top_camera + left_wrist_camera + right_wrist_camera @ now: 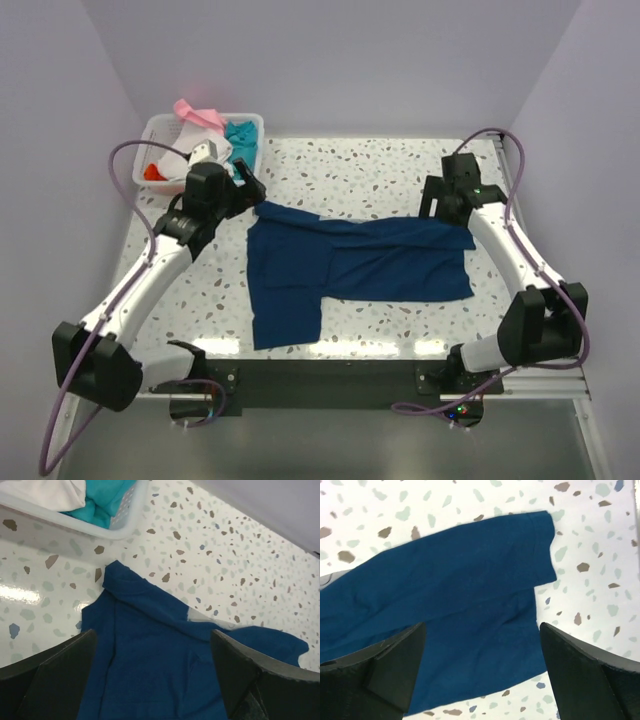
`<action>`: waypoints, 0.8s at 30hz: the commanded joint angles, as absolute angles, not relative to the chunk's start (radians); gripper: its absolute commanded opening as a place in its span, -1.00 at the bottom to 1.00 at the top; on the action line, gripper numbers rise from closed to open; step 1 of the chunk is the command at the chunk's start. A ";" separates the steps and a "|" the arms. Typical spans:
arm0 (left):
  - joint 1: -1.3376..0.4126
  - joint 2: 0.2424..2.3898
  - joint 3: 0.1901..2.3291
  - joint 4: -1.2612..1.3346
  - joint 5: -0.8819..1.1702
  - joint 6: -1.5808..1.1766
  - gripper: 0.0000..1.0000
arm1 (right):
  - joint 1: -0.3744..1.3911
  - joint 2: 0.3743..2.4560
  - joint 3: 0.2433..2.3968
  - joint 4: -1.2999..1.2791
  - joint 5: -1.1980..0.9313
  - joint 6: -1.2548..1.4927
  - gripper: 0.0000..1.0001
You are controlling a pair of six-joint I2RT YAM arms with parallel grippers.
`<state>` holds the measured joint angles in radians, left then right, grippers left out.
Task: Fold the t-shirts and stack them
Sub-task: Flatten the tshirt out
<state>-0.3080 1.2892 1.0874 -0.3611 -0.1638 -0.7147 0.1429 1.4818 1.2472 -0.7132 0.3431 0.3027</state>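
Note:
A dark navy-blue t-shirt lies partly folded on the speckled table, one sleeve hanging toward the front left. No print shows. My left gripper is open, above the shirt's far left corner. My right gripper is open, above the shirt's far right corner. Neither holds cloth. White, teal, pink and orange-red tees are bunched in the basket; the white and teal ones also show in the left wrist view.
The white plastic basket stands at the table's far left corner, just behind my left gripper; its rim shows in the left wrist view. Lilac walls close in the back and sides. The table's black front edge runs between the arm bases.

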 commanded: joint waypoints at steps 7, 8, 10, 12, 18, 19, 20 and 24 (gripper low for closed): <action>-0.526 1.352 0.867 -0.331 -0.166 -0.778 1.00 | 0.143 1.278 0.925 -0.603 0.114 0.405 0.98; -0.540 1.380 0.870 -0.331 -0.166 -0.784 1.00 | 0.141 1.282 0.902 -0.588 0.059 0.408 0.97; -0.555 1.460 0.874 -0.298 -0.117 -0.782 1.00 | 0.143 1.319 0.890 -0.580 0.029 0.413 0.97; -0.555 1.515 0.883 -0.275 -0.101 -0.784 1.00 | 0.141 1.376 0.877 -0.545 0.031 0.419 0.98; -0.552 1.695 1.003 -0.302 -0.146 -0.770 1.00 | 0.115 1.522 0.913 -0.496 0.035 0.407 0.98; -0.551 1.745 1.043 -0.320 -0.165 -0.762 1.00 | 0.112 1.564 0.920 -0.491 0.043 0.405 0.98; -0.549 1.773 1.067 -0.331 -0.169 -0.759 1.00 | 0.106 1.583 0.945 -0.495 0.048 0.406 0.98; -0.516 1.932 1.202 -0.370 -0.155 -0.746 1.00 | 0.083 1.660 0.998 -0.471 0.034 0.417 0.98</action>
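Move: The t-shirt's left part lies under the open left hand, its middle about 6 cm back, 6 cm to the right and 20 cm below. Its crumpled far-left corner is some 3 cm ahead and 2 cm right, the near-left flap about 23 cm back and 6 cm right, the clothes bin 17 cm ahead and 11 cm left. The shirt's right part is about 6 cm back, 4 cm left and 14 cm below the right hand, its right edge 3 cm back and 5 cm right. Down onto the shirt go both hands, wide open and tipping more steeply: the left sinks 19 cm, drawing back and to the right, then stays low on the left part and pushes the cloth forward some 5 cm. The right sinks 14 cm, drawing back and slightly left over the right part, its left side rolling up; its contact can't be made out. ##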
